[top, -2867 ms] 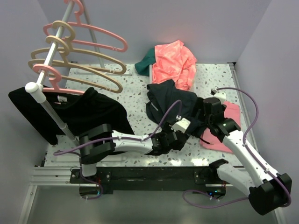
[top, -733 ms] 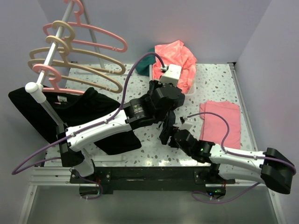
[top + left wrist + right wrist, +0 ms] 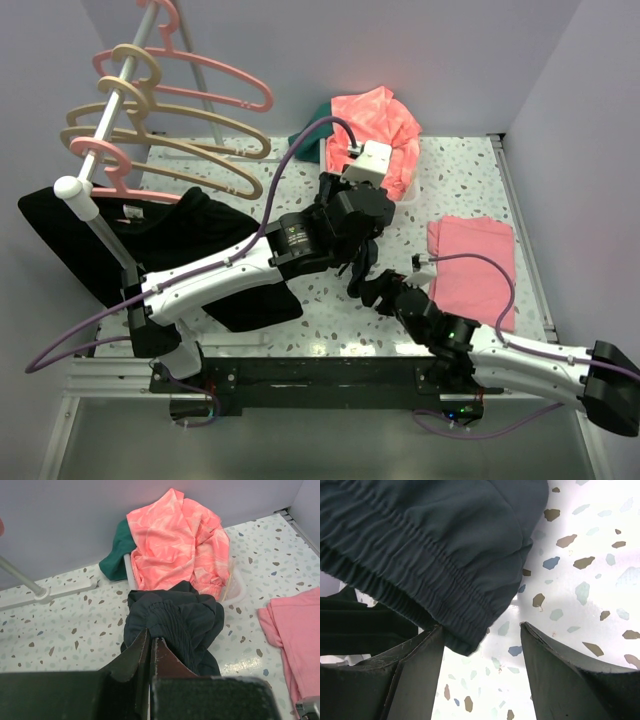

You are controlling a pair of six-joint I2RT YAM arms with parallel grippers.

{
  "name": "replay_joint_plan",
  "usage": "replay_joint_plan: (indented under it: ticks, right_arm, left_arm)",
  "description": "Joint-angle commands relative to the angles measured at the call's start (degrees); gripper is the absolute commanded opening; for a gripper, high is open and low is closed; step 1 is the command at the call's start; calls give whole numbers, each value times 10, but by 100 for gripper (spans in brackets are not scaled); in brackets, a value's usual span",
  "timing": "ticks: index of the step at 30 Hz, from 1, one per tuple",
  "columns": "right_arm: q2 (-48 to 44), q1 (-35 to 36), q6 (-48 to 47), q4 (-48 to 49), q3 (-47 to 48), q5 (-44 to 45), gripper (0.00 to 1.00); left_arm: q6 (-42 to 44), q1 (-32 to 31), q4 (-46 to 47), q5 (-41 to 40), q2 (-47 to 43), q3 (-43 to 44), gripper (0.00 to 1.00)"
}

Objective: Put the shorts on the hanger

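Observation:
The dark navy shorts [image 3: 176, 622] hang bunched above the speckled table, and my left gripper [image 3: 151, 640] is shut on their elastic waistband. From above, the left gripper [image 3: 352, 185] is over the table's middle with the shorts [image 3: 356, 279] dangling under it. My right gripper [image 3: 480, 630] is open just below them. A corner of the shorts' waistband [image 3: 427, 565] hangs against its left finger [image 3: 415, 665], and nothing is clamped. The right gripper [image 3: 373, 291] sits right under the left one. Beige hangers [image 3: 175, 140] hang on the rail at the back left.
Pink hangers [image 3: 190, 70] share the rail [image 3: 100, 120] with the beige ones. A black T-shirt [image 3: 150, 240] lies at the left. A white basket [image 3: 235, 587] at the back holds a salmon garment [image 3: 375, 130] and a green one [image 3: 310, 125]. A folded pink cloth [image 3: 475, 265] lies at the right.
The shorts, lying on the table earlier, now hang from my left gripper over the middle. The right arm has swung in under them, and its jaws have narrowed a little.

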Motion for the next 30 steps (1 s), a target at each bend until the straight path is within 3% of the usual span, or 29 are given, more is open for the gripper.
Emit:
replay_joint_plan:
  ticks: [1,9,14,16,17,20,22,25,28,30]
  right_arm:
    - [23,1,3,25,-2,25,65]
    - [114,1,5,69,17,24,64]
    - [173,2,17,86,45,90,62]
    - [185,2,30,64,64,132,54]
    - [185,1,28,61,69,171,36]
    - [154,-7,11,-51,135,244,0]
    - [127,-9,-38,-151,215,283,0]
    - [56,-16,-176,-201,322,337,0]
    - [8,-20,-367,-149,423,360,0]
    - [16,-27,-489,-119,510,329,0]
  left_arm:
    - [11,-2,18,-12,1,34,0]
    - [8,-2,11,-8,7,42,0]
    - [3,-2,-6,-10,7,49,0]
    - [1,-2,-24,-12,7,56,0]
    - [0,-2,-30,-14,7,63,0]
    - [2,-3,-42,-15,-5,76,0]
    - [10,-3,-45,-11,-18,84,0]
    - [22,-3,-63,2,-30,118,0]
    - [24,-3,-90,33,-37,170,0]
    - [23,-2,-97,47,-45,182,0]
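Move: The right hand, fingers open, is right at the hanging gathered edge of the dark shorts; its low corner is about 2 cm ahead of the hand point and some 3 cm below, level sideways. The folded pink cloth lies about 25 cm to the hand's right, 8 cm farther out and 10 cm lower; the coral cloth over the tub is some 30 cm ahead, 2 cm right and about 2 cm lower. From the left hand, already gripping the shorts above, that corner hangs about 7 cm back, 4 cm right and 30 cm below. Down first, by about 4 cm, then forward, the right hand shuts its open fingers on the shorts' low gathered corner and sweeps it quickly up some 26 cm, drifting right, as the wrist tips the fingers upward and swings clockwise by roughly 20 degrees. The left hand keeps its pinch above, nearly still until it too rises, by about 5 cm, at the end. ##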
